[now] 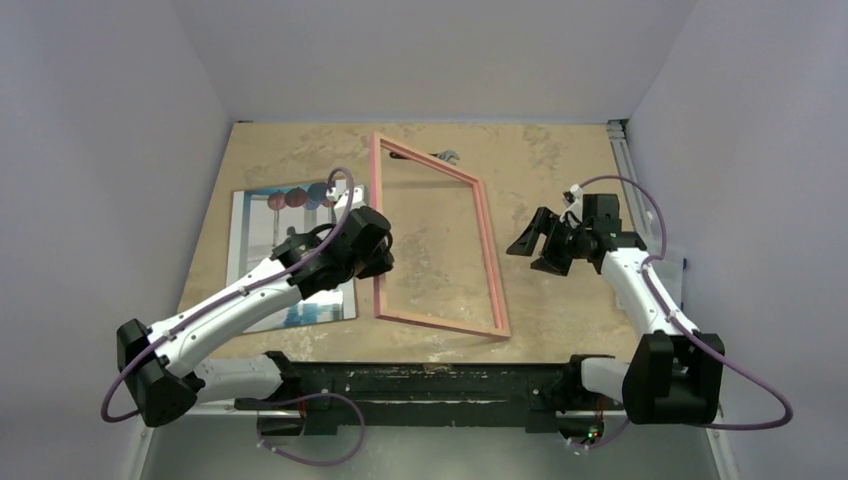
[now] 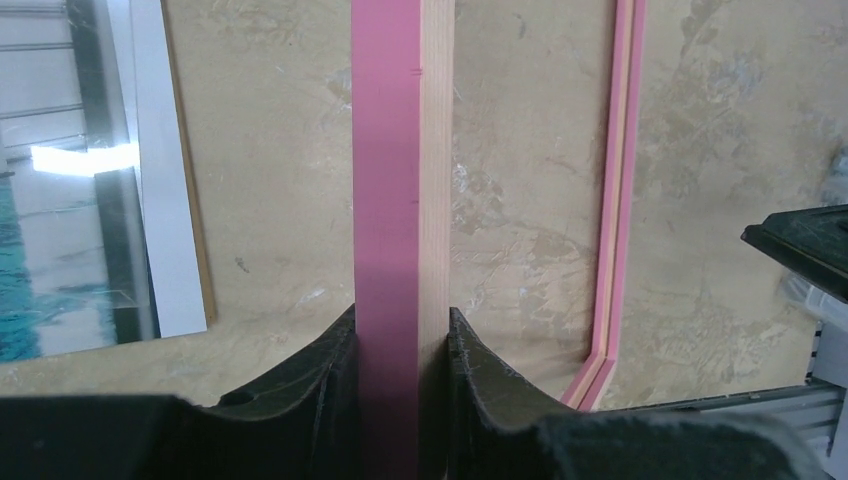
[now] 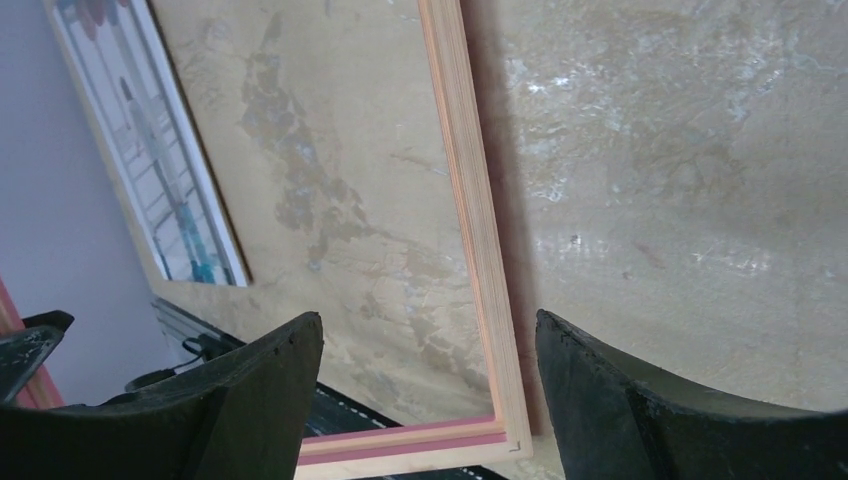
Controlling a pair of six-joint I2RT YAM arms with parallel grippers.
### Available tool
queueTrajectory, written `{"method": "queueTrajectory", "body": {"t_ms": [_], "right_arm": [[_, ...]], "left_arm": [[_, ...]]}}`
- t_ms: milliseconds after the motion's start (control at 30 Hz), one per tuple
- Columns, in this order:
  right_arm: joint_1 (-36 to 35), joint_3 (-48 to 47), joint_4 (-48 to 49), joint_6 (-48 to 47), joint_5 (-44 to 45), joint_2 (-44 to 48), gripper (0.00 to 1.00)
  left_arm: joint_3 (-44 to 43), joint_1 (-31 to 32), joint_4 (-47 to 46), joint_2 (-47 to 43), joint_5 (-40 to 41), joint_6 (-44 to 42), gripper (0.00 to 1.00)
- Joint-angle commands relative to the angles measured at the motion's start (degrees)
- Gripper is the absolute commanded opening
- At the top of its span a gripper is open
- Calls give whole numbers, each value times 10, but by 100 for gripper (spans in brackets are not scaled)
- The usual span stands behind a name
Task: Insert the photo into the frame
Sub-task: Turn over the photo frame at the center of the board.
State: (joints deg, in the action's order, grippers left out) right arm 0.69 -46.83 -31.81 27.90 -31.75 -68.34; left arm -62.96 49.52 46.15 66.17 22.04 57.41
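Observation:
The frame (image 1: 488, 240), pink with a light wood back, stands tilted at the table's middle, its left long side raised and its right long side low by the table. My left gripper (image 1: 378, 256) is shut on that left rail (image 2: 400, 180), which runs up between the two black fingers (image 2: 320, 370). The photo (image 1: 262, 240) lies face up on the table to the left, partly under my left arm, and its white border shows in the left wrist view (image 2: 165, 200). To the right of the frame, my right gripper (image 1: 530, 243) hangs open and empty over the right rail (image 3: 470, 200).
A thin brown board edge (image 2: 197, 220) shows under the photo. A small dark object (image 1: 447, 156) lies at the back by the frame's top corner. A metal rail (image 1: 622, 150) runs along the table's right edge, and grey walls close in on three sides.

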Motion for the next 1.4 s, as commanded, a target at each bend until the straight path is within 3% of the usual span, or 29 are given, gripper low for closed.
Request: {"method": "queueTrajectory", "body": {"t_ms": [0, 433, 1367], "right_arm": [[-10, 11, 21, -30, 39, -21, 76], [-55, 25, 32, -35, 141, -52, 73], [-54, 18, 23, -25, 198, 10, 73]], "left_arm": [[13, -1, 14, 42, -14, -47, 0], [15, -1, -7, 145, -33, -58, 0], [-20, 1, -63, 348, -76, -75, 0]]}}
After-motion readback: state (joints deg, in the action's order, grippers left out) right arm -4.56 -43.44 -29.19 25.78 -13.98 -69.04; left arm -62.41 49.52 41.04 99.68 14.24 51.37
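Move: The left hand already grips the frame's raised left side, a little back of its middle; the landing spot lies about 18 cm below, 2 cm to the right and 1 cm back. The frame's low right side is some 20 cm to the right, 8 cm ahead; the photo about 18 cm left, 8 cm ahead, both near board level. From the right hand, that right side is roughly 7 cm left, 3 cm ahead, 12 cm below, its near corner 5 cm left and 13 cm back. Down, almost straight, the left hand lowers the frame's held side by about 17 cm towards the board, drifting slightly right, keeping its pinch and tilting some 30 degrees so the fingers point more steeply down. The open right hand sinks about 5 cm, rises a little, eases right and rolls its left side upward, hovering above the right side; contact there can't be seen. ##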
